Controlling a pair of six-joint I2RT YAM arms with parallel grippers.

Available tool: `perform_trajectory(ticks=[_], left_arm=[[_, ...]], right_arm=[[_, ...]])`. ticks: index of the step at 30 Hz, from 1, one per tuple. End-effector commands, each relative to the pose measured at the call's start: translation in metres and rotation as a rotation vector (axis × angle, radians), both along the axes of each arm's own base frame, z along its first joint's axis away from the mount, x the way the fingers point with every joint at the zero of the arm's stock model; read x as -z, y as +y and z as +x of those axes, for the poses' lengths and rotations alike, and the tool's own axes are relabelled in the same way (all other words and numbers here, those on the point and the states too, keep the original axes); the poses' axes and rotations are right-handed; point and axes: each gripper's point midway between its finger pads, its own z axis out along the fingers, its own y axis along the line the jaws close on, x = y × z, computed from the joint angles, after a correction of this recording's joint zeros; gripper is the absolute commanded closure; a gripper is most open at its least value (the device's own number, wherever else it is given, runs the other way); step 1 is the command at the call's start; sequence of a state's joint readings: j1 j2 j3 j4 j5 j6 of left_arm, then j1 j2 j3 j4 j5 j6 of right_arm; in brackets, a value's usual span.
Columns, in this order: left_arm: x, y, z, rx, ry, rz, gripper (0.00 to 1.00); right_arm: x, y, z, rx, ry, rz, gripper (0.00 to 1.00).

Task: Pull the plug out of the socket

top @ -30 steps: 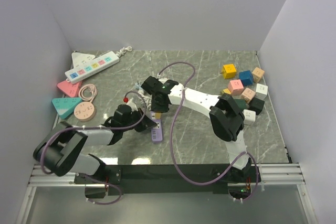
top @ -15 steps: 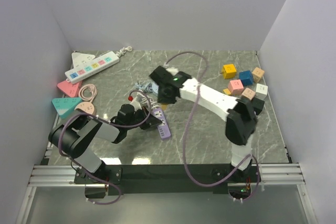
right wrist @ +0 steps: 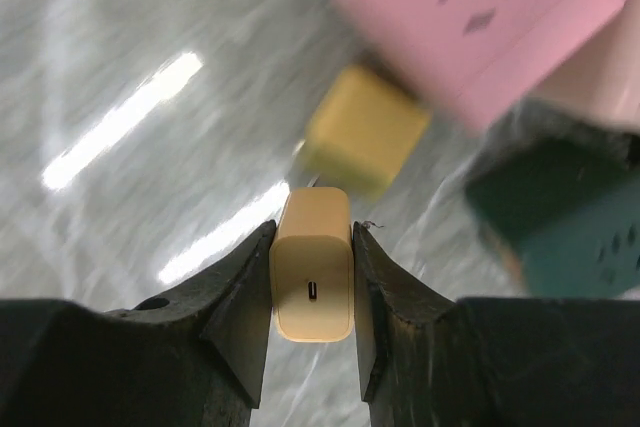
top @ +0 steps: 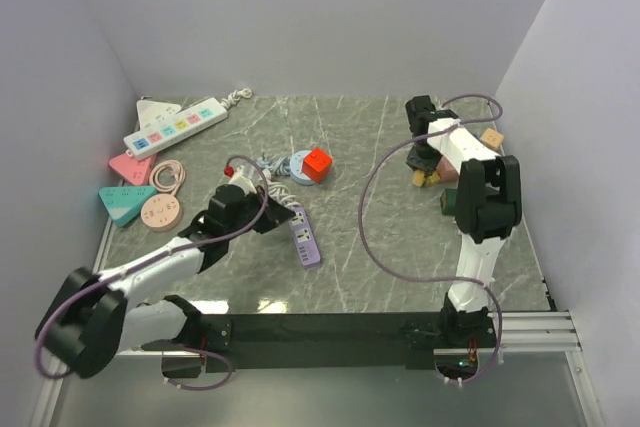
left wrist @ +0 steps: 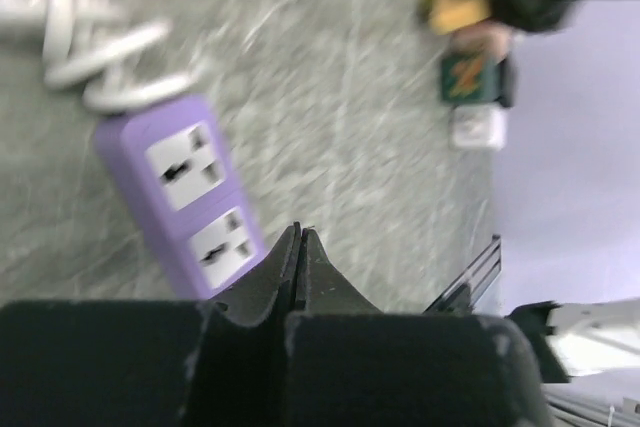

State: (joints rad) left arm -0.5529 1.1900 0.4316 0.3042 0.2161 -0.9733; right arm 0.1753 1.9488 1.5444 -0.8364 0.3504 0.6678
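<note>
The socket (top: 304, 239), a short lilac-purple power strip, lies flat at the table's centre-left, its white outlet faces bare (left wrist: 190, 197). Its grey-white cord (left wrist: 100, 67) is coiled behind it. My left gripper (top: 280, 219) hovers well above the strip's far end, shut with nothing between the fingers (left wrist: 298, 239). The plug (right wrist: 312, 262), a small cream-yellow charger block, is held away from the socket at the far right. My right gripper (right wrist: 312, 237) is shut on its two sides. In the top view that gripper (top: 425, 169) hangs beside the coloured cubes.
A pink cube (right wrist: 490, 7), a yellow cube (right wrist: 365, 132) and a dark green cube (right wrist: 560, 217) lie just under the plug. A red cube (top: 317, 162) sits by a blue disc (top: 298, 163). A long white strip (top: 175, 125) and other adapters (top: 125, 202) line the left wall.
My right arm has swung from over the purple strip to the far right, carrying the plug with it. The left arm has lifted its gripper up off the strip, which has stayed in place.
</note>
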Motion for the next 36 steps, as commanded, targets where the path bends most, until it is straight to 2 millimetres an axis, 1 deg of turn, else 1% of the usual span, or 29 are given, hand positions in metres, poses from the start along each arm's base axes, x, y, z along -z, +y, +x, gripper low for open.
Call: perform_trajectory(ticks=[1, 2, 3, 4, 5, 6, 7, 8, 9, 12, 13, 14, 15, 17, 18, 19, 21, 22, 23, 24, 25, 26, 27, 28, 29, 30, 33, 34, 36], left_arm=[[-0.038, 0.014, 0.01, -0.062, -0.087, 0.048, 0.98], [-0.047, 0.015, 0.011, -0.065, -0.106, 0.05, 0.98], [-0.046, 0.019, 0.01, -0.076, -0.098, 0.065, 0.94], [-0.052, 0.02, 0.009, -0.079, -0.111, 0.062, 0.92], [-0.054, 0.022, 0.009, -0.084, -0.113, 0.066, 0.91], [-0.052, 0.024, 0.008, -0.09, -0.107, 0.072, 0.87], [-0.056, 0.027, 0.008, -0.105, -0.117, 0.071, 0.82], [-0.053, 0.028, 0.006, -0.11, -0.111, 0.075, 0.78], [-0.053, 0.03, 0.005, -0.114, -0.111, 0.076, 0.71], [-0.052, 0.038, 0.005, -0.151, -0.118, 0.089, 0.55], [-0.054, 0.04, 0.005, -0.159, -0.127, 0.09, 0.53], [-0.048, 0.044, 0.004, -0.168, -0.113, 0.113, 0.5], [-0.047, 0.046, 0.004, -0.17, -0.111, 0.116, 0.46], [-0.047, 0.048, 0.004, -0.172, -0.105, 0.124, 0.43], [-0.047, 0.049, 0.004, -0.176, -0.103, 0.127, 0.42], [-0.047, 0.054, 0.008, -0.204, -0.107, 0.142, 0.41], [-0.049, 0.057, 0.011, -0.223, -0.106, 0.145, 0.39], [-0.048, 0.058, 0.012, -0.225, -0.101, 0.15, 0.39], [-0.05, 0.058, 0.013, -0.226, -0.104, 0.148, 0.39], [-0.051, 0.059, 0.014, -0.233, -0.104, 0.148, 0.39], [-0.052, 0.058, 0.014, -0.231, -0.103, 0.145, 0.39], [-0.052, 0.059, 0.014, -0.235, -0.102, 0.145, 0.4], [-0.054, 0.06, 0.013, -0.24, -0.105, 0.143, 0.4], [-0.055, 0.061, 0.013, -0.244, -0.106, 0.137, 0.4], [-0.053, 0.063, 0.011, -0.248, -0.101, 0.139, 0.4], [-0.057, 0.064, 0.01, -0.252, -0.111, 0.127, 0.4], [-0.053, 0.068, 0.005, -0.267, -0.106, 0.121, 0.39], [-0.049, 0.07, 0.003, -0.273, -0.094, 0.126, 0.39], [-0.049, 0.073, 0.0, -0.279, -0.092, 0.121, 0.38]], right_arm=[[-0.006, -0.023, 0.02, 0.03, -0.006, -0.018, 0.88], [-0.004, -0.034, 0.023, 0.06, 0.001, -0.019, 0.85], [-0.005, -0.039, 0.023, 0.073, 0.001, -0.02, 0.73], [-0.004, -0.039, 0.023, 0.074, 0.002, -0.006, 0.63], [-0.009, -0.043, 0.023, 0.086, -0.011, 0.001, 0.54], [-0.013, -0.043, 0.024, 0.086, -0.026, 0.008, 0.39], [-0.019, -0.04, 0.024, 0.078, -0.044, 0.025, 0.33], [-0.032, -0.038, 0.022, 0.062, -0.076, 0.039, 0.28], [-0.04, -0.036, 0.023, 0.056, -0.106, 0.056, 0.19], [-0.069, -0.015, 0.021, -0.038, -0.18, 0.123, 0.11], [-0.076, 0.0, 0.021, -0.088, -0.193, 0.144, 0.1], [-0.086, 0.015, 0.022, -0.177, -0.214, 0.174, 0.09], [-0.091, 0.028, 0.023, -0.23, -0.225, 0.175, 0.09], [-0.103, 0.065, 0.024, -0.368, -0.237, 0.18, 0.09], [-0.104, 0.076, 0.023, -0.404, -0.226, 0.187, 0.08], [-0.115, 0.102, 0.023, -0.468, -0.24, 0.202, 0.08], [-0.111, 0.127, 0.023, -0.507, -0.213, 0.219, 0.07], [-0.12, 0.142, 0.026, -0.519, -0.237, 0.234, 0.07], [-0.113, 0.162, 0.023, -0.55, -0.218, 0.243, 0.07], [-0.112, 0.172, 0.023, -0.553, -0.217, 0.25, 0.07], [-0.12, 0.183, 0.026, -0.526, -0.236, 0.275, 0.07], [-0.11, 0.197, 0.025, -0.522, -0.213, 0.282, 0.06], [-0.107, 0.199, 0.021, -0.489, -0.188, 0.277, 0.06], [-0.111, 0.204, 0.025, -0.425, -0.206, 0.3, 0.06], [-0.107, 0.216, 0.023, -0.421, -0.206, 0.316, 0.05], [-0.109, 0.222, 0.026, -0.405, -0.229, 0.337, 0.04], [-0.103, 0.242, 0.026, -0.339, -0.242, 0.424, 0.04], [-0.104, 0.246, 0.028, -0.282, -0.241, 0.459, 0.03], [-0.089, 0.246, 0.026, -0.221, -0.19, 0.459, 0.02]])
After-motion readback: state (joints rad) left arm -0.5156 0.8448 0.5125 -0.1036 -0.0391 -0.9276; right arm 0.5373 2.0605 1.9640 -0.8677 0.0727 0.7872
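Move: The right hand holds the tan plug just over the table. The yellow plug lies some 3 cm to its right and about 3 cm lower, level with it fore and aft; the pink cube is about 4 cm ahead and 7 cm right, the green cube 6 cm back and 8 cm right. The red cube is about 27 cm left, 4 cm ahead. From the left hand, the purple strip's middle is about 4 cm back, 4 cm right and 6 cm below. The right fingers let go of the tan plug beside the yellow one after a short slip of about 4 cm to the right and slightly down, opening wide. The hand then lifts and sweeps some 28 cm left towards the red cube, tilting and turning counter-clockwise, and sinks a little at the end. The left hand rises off from over the purple strip, opens its fingers and drifts about 6 cm left. ##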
